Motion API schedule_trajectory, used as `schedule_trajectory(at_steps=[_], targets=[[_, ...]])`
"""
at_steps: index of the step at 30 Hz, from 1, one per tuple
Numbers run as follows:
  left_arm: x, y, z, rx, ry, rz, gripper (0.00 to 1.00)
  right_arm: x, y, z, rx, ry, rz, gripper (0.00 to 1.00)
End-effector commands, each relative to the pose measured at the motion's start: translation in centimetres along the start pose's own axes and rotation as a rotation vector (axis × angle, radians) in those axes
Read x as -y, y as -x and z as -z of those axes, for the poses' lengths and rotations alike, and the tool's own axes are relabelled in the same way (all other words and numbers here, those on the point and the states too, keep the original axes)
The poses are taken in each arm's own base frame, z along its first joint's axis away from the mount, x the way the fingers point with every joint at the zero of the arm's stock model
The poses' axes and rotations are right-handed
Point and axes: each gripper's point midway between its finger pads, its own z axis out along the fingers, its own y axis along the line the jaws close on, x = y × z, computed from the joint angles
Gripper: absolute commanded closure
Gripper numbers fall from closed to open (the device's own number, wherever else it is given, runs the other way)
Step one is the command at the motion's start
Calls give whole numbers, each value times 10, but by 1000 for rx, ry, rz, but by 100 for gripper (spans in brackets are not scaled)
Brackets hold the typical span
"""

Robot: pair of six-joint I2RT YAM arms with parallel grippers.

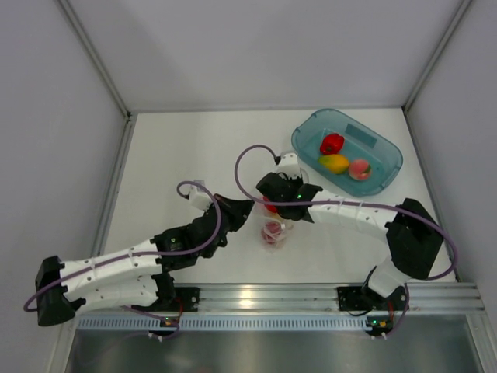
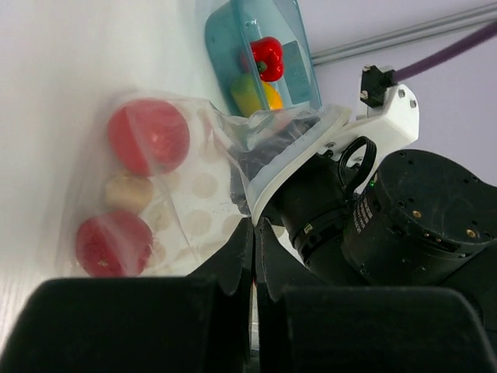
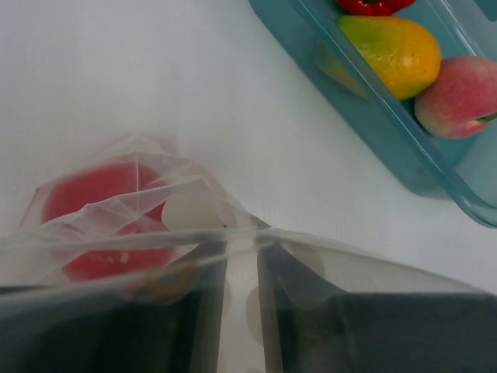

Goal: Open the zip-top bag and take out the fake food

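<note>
The zip-top bag [image 1: 273, 231] lies crumpled on the white table between both arms, clear with white dots [image 2: 194, 202]. Inside it are two red pieces of fake food [image 2: 147, 136] [image 2: 112, 242] and a small beige one [image 2: 128, 193]. My left gripper [image 1: 247, 208] [image 2: 255, 225] is shut, pinching one edge of the bag's mouth. My right gripper [image 1: 278, 203] [image 3: 242, 256] is at the mouth from the other side. Its fingers stand a narrow gap apart, with bag film [image 3: 155, 194] draped over them. A red piece [image 3: 101, 202] shows just beyond its tips.
A teal translucent tub [image 1: 392, 155] [image 3: 373, 116] stands at the back right. It holds a red pepper [image 1: 331, 143], a yellow mango [image 1: 334, 163] [image 3: 392, 50] and a pinkish peach [image 1: 359, 169] [image 3: 462, 93]. Grey walls close in the table on three sides.
</note>
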Motion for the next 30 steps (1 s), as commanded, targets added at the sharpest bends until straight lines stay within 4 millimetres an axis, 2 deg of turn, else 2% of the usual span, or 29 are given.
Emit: schedule_trajectory(at_steps=[1, 3, 4, 6, 7, 10, 15, 21, 26, 30], targets=[[-1, 2, 0, 16, -10, -67, 100, 19, 3, 2, -49, -48, 161, 77], [-4, -1, -3, 10, 4, -108, 100, 2, 0, 3, -66, 46, 158, 76], [-7, -2, -4, 9, 15, -128, 100, -18, -4, 9, -95, 177, 147, 76], [-12, -6, -8, 6, 34, -152, 100, -44, -7, 13, -82, 313, 84, 72], [-14, -6, -8, 7, 40, -159, 100, -53, -7, 17, -88, 365, 43, 71], [-19, -9, -11, 5, 53, -188, 100, -65, -9, 16, -79, 403, -21, 67], [-27, -10, -14, 11, 76, -225, 100, -81, -19, 16, -125, 451, -78, 65], [-36, -10, -14, 18, 94, -238, 100, -92, -49, 4, -210, 430, -108, 62], [-41, -11, -15, 19, 105, -254, 100, -86, -66, -7, -239, 369, -91, 58], [-44, -11, -16, 24, 113, -259, 100, -83, -74, -6, -260, 352, -79, 52]])
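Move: The red food lying farther out in the bag is about 10 cm to the right hand's left, level with it fore and aft, and some 9 cm below. A second red food is about 8 cm back and 9 cm to the left of that hand, at the same height. The mango in the bin stands roughly 18 cm ahead and 9 cm to its right. From the left hand, the farther red food is about 10 cm ahead, 5 cm right and 20 cm below. With the bag's lip still pinched in its shut fingers, the left hand sinks nearly 5 cm and rolls some 15 degrees, left side rising. The right hand, its fingers already inside the mouth, pushes deeper towards the red foods: leftwards and down, about 7–8 cm each, drawing back a little, opening its fingers from a quarter to nearly half and tipping down. Contact with the food can't be seen. ##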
